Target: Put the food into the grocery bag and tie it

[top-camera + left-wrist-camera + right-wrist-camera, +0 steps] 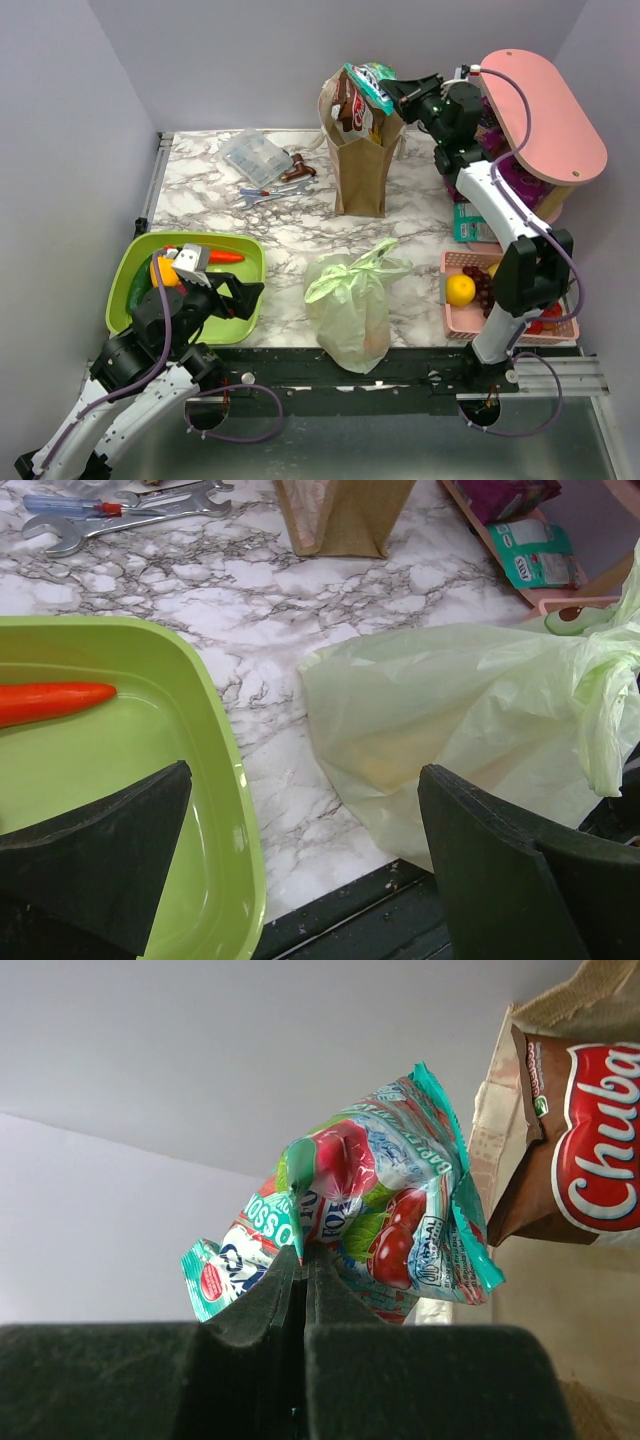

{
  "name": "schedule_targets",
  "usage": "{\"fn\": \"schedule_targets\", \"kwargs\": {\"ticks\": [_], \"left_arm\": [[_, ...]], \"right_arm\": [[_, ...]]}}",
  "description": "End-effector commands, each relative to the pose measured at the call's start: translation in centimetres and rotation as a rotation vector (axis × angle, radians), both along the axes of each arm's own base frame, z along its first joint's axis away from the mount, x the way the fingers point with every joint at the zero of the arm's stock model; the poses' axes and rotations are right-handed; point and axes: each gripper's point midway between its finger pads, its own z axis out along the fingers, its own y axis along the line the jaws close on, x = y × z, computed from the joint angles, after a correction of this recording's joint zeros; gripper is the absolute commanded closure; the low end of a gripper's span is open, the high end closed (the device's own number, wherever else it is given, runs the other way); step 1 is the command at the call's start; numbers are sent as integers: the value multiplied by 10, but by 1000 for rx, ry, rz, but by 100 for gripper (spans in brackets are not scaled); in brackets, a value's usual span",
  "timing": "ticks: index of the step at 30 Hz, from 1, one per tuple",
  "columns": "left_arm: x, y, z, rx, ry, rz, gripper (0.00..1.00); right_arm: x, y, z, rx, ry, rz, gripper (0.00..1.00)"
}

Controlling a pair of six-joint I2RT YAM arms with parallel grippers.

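Note:
The pale green grocery bag [350, 305] [450, 710] stands at the table's front middle, its handles bunched at the top, with something yellow-orange faintly showing through it. Food lies outside it: a carrot [225, 257] [50, 700], a yellow pepper [162, 270] and a cucumber [137, 287] in the lime tray [245, 300] [215, 780], and an orange [460, 289] in the pink basket [455, 320]. My left gripper [235, 295] [305, 780] hangs open over the tray's right rim, empty. My right gripper [395, 92] [305, 1255] is shut on a teal cherry snack packet [372, 82] [380, 1210] above the brown paper bag [360, 160].
A Chuba packet [590, 1140] sticks out of the paper bag. Wrenches [275, 190] [120, 510] and a clear plastic box [255, 155] lie at the back left. A pink shelf [545, 110] with packets stands at the back right.

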Motion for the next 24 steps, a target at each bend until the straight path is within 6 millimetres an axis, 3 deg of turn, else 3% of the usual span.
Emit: {"fn": "schedule_targets", "kwargs": {"ticks": [1,9,18,24], "left_arm": [[2,4,3,-4,-19,23,2],[2,5,4,-6,-22,23,1],[2,5,4,-8,-24,24,1],[2,5,3,-5,-22,28,2]], "right_arm": [[18,1,27,184,-26,-16,99],[55,1,11,380,45,-39,99],[95,-1,-5,329,48,-123,98],[120,6,-28,339,77,-123,99]]}}
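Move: The held candy pack is already over the mouth of the paper bag, whose middle lies about level with the right hand front to back, some 5 cm left and 24 cm below. The chips packet standing in that bag is roughly 2 cm back, 7 cm left and 10 cm lower than the hand; the pink shelf top is about 35 cm right, 4 cm back and 5 cm below. From the left hand, the paper bag is around 37 cm ahead, 30 cm right and 7 cm below. The candy pack, still pinched in the right hand's shut fingers, is carried about 10 cm forward above the paper bag's mouth, towards its far rim. The hand dips some 3.5 cm over the first half, then comes up about a centimetre while still reaching out, and rolls by some 15 degrees so that its left side rises. ##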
